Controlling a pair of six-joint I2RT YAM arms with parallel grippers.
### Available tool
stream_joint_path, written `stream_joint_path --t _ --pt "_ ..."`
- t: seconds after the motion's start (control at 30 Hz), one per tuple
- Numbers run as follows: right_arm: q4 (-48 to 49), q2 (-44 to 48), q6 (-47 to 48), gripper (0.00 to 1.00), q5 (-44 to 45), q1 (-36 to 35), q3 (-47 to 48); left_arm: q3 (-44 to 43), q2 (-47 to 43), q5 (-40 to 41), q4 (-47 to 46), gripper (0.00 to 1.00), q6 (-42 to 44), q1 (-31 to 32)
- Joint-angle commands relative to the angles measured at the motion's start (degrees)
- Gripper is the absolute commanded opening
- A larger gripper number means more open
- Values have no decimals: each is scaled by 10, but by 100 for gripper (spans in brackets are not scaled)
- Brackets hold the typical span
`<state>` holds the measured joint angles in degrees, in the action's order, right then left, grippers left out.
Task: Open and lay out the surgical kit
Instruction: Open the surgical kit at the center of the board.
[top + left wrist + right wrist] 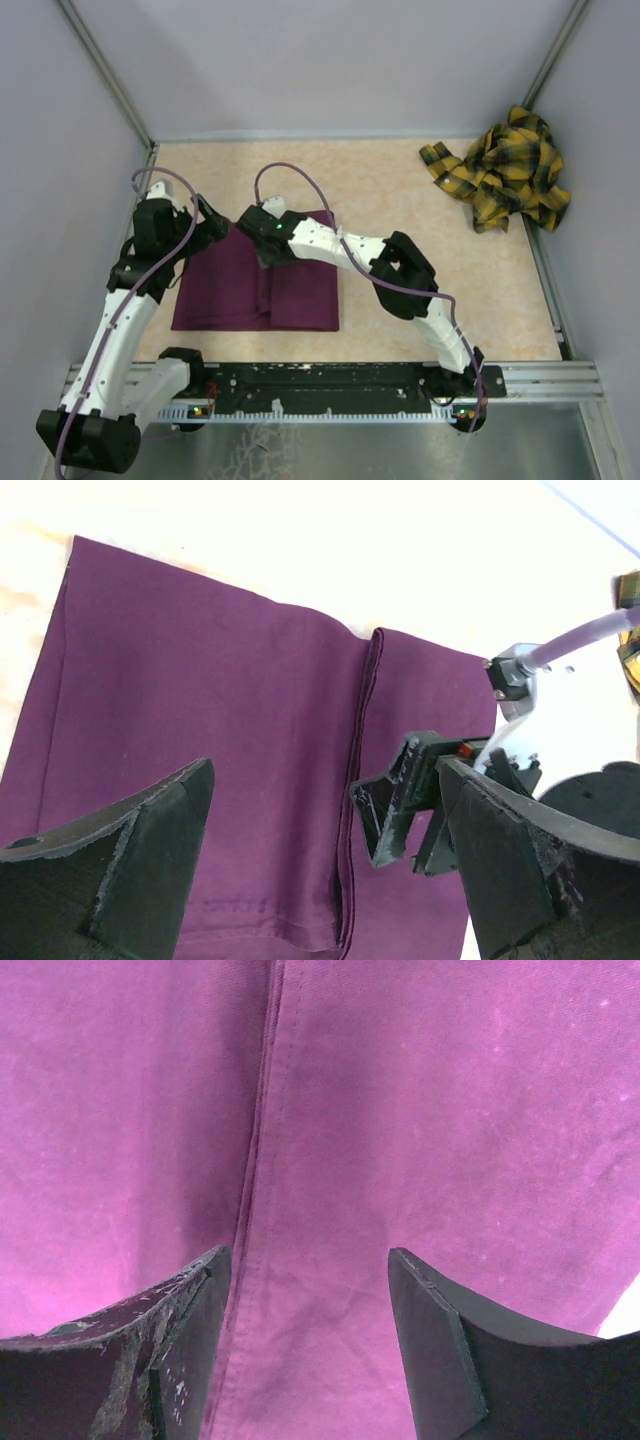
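Observation:
The surgical kit (255, 290) is a dark purple cloth wrap lying folded flat on the table, with a hemmed flap edge (362, 730) running down its middle. My left gripper (218, 228) hovers over the wrap's far left corner, jaws wide open and empty; in its own view the gripper (330, 865) frames the flap edge. My right gripper (268, 252) points down at the wrap's far middle. It is open just above the cloth, with the seam (258, 1160) beside its left finger (190, 1345). Nothing shows between its fingers.
A crumpled yellow and black plaid cloth (505, 170) lies at the back right corner. Grey walls close in the beige table (420, 300) on three sides. A metal rail (350, 378) with the arm bases runs along the near edge.

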<state>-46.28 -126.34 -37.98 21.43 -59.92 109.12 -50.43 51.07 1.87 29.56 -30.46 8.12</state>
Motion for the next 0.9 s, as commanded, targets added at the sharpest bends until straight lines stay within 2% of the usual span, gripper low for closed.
stream_joint_path --t 0.0,0.4,0.47,0.63,0.77,0.83,0.87 --pt "-32 -22 -17 64 45 -6 45 7 -29 -3 -9 100 -7 1" --pt "-56 -62 -17 62 59 -11 85 -9 -48 6 9 99 -2 1" --pt "-57 -66 -14 58 60 -12 89 -11 -48 8 9 99 -2 1" --pt "-56 -68 -8 31 59 -12 90 -11 -50 10 9 99 -1 1" --pt "-52 -62 -5 16 60 -13 84 -12 -49 13 11 100 0 1" --pt "-46 -54 -4 3 59 -13 76 -12 -49 14 11 99 1 1" --pt "-43 -48 -3 0 60 -13 72 -12 -48 16 11 100 2 1"
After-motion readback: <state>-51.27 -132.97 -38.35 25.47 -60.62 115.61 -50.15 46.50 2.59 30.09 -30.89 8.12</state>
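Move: The doubled, hemmed fold of the surgical kit's dark red cloth lies just under the right hand, about 3 cm below it and roughly 1 cm ahead and 1 cm to its left. The kit's opened left panel is centred some 9 cm left and 3 cm back of this hand, the folded right part some 8 cm right and 2 cm back. From the left hand the fold is about 8 cm right, 1 cm ahead and 17 cm below. The hemmed fold is gripped: the right hand sinks about 2 cm onto it with a slight tilt that swings the fingertips to the right, then stays there while its half-open fingers close almost fully, pinching the cloth edge between their tips. The left hand, empty and wide open, finishes drawing off, up about 2 cm and 1 cm back, then holds still. ##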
